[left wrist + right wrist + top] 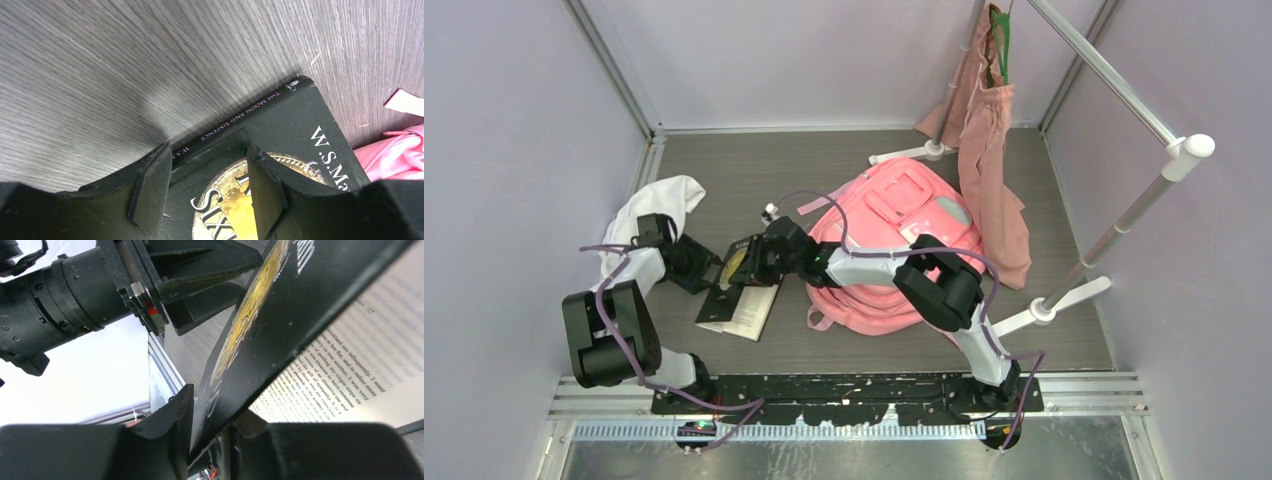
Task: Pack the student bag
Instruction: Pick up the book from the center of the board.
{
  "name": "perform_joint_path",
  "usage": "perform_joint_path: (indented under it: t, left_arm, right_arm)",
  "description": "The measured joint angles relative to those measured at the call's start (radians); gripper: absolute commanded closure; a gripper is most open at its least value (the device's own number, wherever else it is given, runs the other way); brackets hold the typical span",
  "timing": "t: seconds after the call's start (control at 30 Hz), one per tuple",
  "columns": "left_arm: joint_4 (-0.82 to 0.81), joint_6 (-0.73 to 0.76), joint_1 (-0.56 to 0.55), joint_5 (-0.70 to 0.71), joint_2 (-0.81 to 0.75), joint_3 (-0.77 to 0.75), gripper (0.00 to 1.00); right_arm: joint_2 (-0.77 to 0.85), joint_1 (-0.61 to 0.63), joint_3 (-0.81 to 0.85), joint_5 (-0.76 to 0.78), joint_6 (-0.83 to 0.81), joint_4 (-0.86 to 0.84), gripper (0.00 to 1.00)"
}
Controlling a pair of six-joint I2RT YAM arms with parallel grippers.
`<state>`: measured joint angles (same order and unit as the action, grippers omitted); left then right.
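Note:
The student bag [894, 225], a large pink backpack, lies flat in the middle of the table; a pink edge of it shows in the left wrist view [395, 157]. A black paperback [742, 300] with a gold coin on its cover lies just left of the bag. My right gripper [749, 260] is shut on the front cover [280, 325] and holds it lifted, with printed pages [350, 370] showing underneath. In its own view the right gripper [212, 407] has the cover between its jaws. My left gripper [719, 270] is open at the book's spine edge [235, 117], its jaws [207, 150] straddling the cover.
A white cloth [659, 205] lies at the left behind my left arm. A dusty-pink garment [989, 150] hangs on a green hanger [999, 40] from a white garment rack [1124, 90], whose foot [1064, 300] stands right of the bag. Walls enclose the table.

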<state>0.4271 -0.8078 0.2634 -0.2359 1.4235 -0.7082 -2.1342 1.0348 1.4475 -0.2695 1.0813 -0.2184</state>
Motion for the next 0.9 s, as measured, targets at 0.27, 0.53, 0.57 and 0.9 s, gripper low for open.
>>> perform_joint_path:
  t: [0.27, 0.53, 0.57, 0.9]
  left_arm:
    - [0.168, 0.041, -0.004, 0.030, -0.123, -0.068, 0.39]
    - [0.346, 0.138, -0.013, 0.030, -0.397, -0.294, 0.34]
    - [0.365, 0.152, -0.013, 0.021, -0.425, -0.314, 0.32]
    - [0.463, 0.193, -0.013, -0.032, -0.651, -0.283, 0.15]
  right_arm:
    - [0.016, -0.005, -0.029, 0.000, 0.024, 0.041, 0.99]
    - [0.060, -0.016, -0.046, -0.028, 0.023, 0.002, 0.99]
    - [0.060, -0.020, -0.046, -0.036, 0.028, -0.004, 0.99]
    - [0.156, -0.112, -0.114, -0.072, 0.051, -0.102, 0.99]
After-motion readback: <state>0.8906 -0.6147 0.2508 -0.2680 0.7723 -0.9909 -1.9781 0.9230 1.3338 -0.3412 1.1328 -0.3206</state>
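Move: The right fingers are at the lifted right edge of the black book's cover, with the book's middle about 3 cm to their left, 4 cm back and some 6 cm below. The backpack lies about 30 cm to the right hand's right and 6 cm farther out. From the left hand, low beside the spine, the book's middle lies some 5 cm right, 4 cm back and just below; the white cloth is about 12 cm left, 11 cm ahead. The right hand closes its fingers on the raised cover, dipping a little, then draws it up about 6 cm from where it began, also going forward and to the right by some 4 cm each. Meanwhile the left hand leaves the spine side, rising about 20 cm and then backing some 5 cm while its fingertips tip forward and up by roughly 30 degrees and its fingers open wider. ##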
